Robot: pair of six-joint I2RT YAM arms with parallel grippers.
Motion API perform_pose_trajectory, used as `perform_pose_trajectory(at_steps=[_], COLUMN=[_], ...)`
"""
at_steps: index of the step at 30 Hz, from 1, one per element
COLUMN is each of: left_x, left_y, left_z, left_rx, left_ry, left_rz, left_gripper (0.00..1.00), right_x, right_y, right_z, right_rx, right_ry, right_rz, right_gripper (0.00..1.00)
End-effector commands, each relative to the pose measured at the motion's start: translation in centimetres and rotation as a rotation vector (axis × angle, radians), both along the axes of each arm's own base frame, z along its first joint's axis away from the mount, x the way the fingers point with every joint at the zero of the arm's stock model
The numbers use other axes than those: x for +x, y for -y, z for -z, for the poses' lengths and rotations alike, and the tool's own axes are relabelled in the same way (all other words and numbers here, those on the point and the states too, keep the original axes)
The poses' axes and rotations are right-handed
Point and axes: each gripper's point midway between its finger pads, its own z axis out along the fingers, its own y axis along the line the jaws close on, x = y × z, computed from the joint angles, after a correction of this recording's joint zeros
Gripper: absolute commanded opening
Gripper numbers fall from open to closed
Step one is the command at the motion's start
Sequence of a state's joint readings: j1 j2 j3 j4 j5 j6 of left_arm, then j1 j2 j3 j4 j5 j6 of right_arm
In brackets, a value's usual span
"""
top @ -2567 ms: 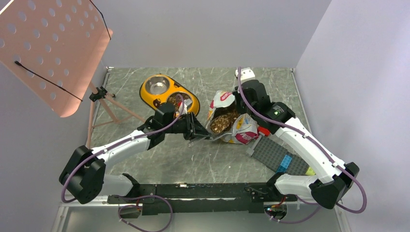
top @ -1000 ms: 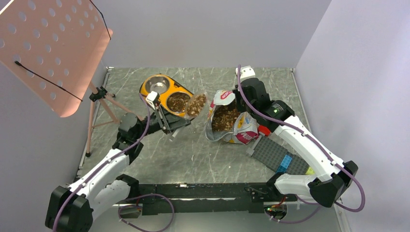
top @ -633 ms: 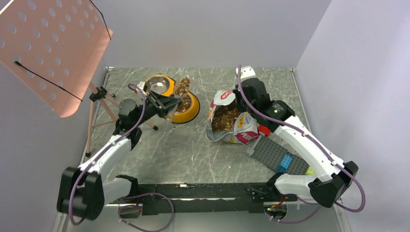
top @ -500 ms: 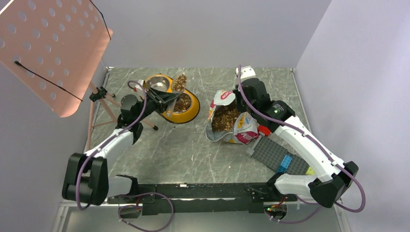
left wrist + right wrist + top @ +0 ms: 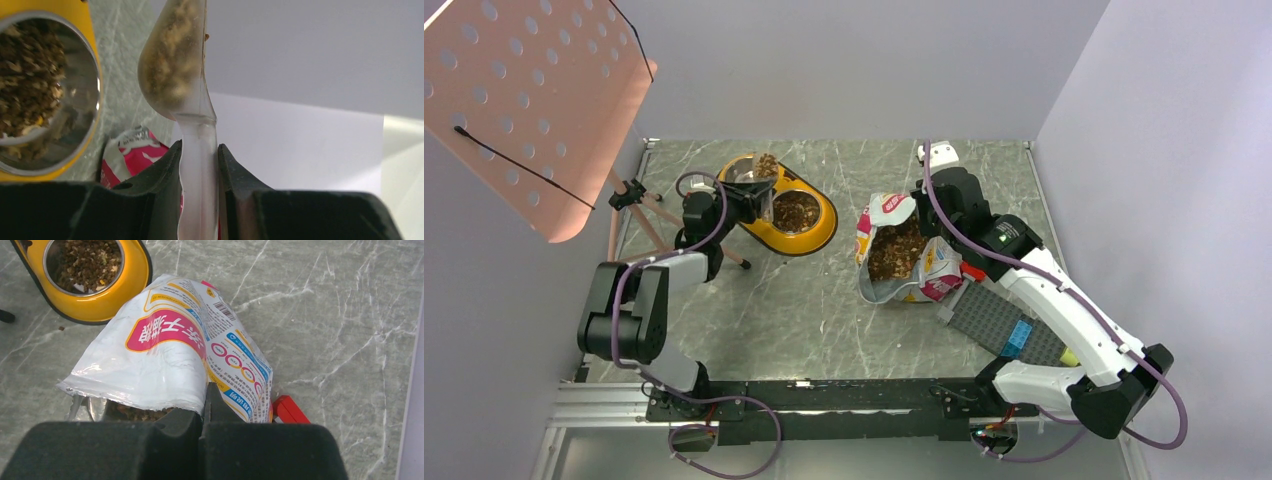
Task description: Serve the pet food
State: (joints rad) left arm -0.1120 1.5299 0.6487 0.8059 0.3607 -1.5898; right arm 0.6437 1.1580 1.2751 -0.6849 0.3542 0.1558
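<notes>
The pet food shows as brown kibble in a clear plastic scoop (image 5: 766,164) (image 5: 170,65). My left gripper (image 5: 746,200) (image 5: 199,147) is shut on the scoop's handle and holds it over the far steel cup of the yellow double bowl (image 5: 824,232). The near cup (image 5: 796,212) (image 5: 35,90) holds kibble. The open glossy bag (image 5: 904,255) (image 5: 170,355) lies mid-table with kibble showing inside. My right gripper (image 5: 934,225) (image 5: 206,390) is shut on the bag's upper edge.
A pink perforated stand panel (image 5: 524,110) on a tripod (image 5: 639,195) rises at the left, close to my left arm. A grey baseplate (image 5: 994,315) with a blue brick (image 5: 1016,335) and a red block (image 5: 970,270) (image 5: 289,410) lie right of the bag.
My left arm has swung the filled scoop from beside the bag leftward to above the bowl's far cup. The right gripper and the bag have shifted slightly.
</notes>
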Motion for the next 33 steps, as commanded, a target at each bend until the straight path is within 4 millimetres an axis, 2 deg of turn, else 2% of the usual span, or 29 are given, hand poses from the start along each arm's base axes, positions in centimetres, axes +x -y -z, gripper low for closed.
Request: perform_pose_trajectory(at_steps=[1,5,10,12,21,26,33], left_x=[3.0,4.2,4.3,4.5,6.9,7.1,6.6], left_y=[-1.8,-3.1,-4.5,-4.7,-4.0,-3.1,-3.3], left_z=[-4.1,-3.0,-0.3,-0.3,0.2,1.1,2.0], left_rx=[-0.056,-0.068,-0.095,-0.106,-0.15,-0.19,-0.242], left_ry=[0.1,0.02,-0.156,-0.186,-0.312,-0.482,-0.62], left_rz=[-0.133,-0.22,-0.335,-0.359,-0.36,-0.35,-0.39], left_gripper=[0.0,0.0,0.0,0.0,0.0,0.0,0.0], right_x=[0.4,0.6,0.8,0.8,0.8,0.8,0.9], right_y=[1.1,0.9,0.7,0.6,0.8,1.1,1.2], right_z=[-6.5,-6.4,-6.6,-6.6,-6.5,-6.7,-6.9], right_rx=[0.112,0.115,0.125,0.124,0.121,0.115,0.115], right_ry=[0.201,0.199,0.202,0.202,0.203,0.213,0.219], right_rz=[0.046,0.044,0.037,0.034,0.039,0.046,0.053], right_gripper=[0.0,0.0,0.0,0.0,0.0,0.0,0.0])
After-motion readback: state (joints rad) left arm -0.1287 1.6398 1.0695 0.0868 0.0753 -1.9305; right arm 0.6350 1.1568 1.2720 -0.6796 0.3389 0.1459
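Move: From the left hand, which holds the loaded scoop, the empty bowl lies about 5 cm ahead, 5 cm left and 14 cm below. The filled bowl stands some 2 cm back, 4 cm right and equally low; the open food bag is about 9 cm back, 22 cm right and 8 cm lower. From the right hand at the bag's rim, the empty bowl is roughly 9 cm ahead, 31 cm left and 21 cm below. Left hand carries the loaded scoop some 7 cm forward and 3 cm left over the empty bowl, tipping 30 degrees. ##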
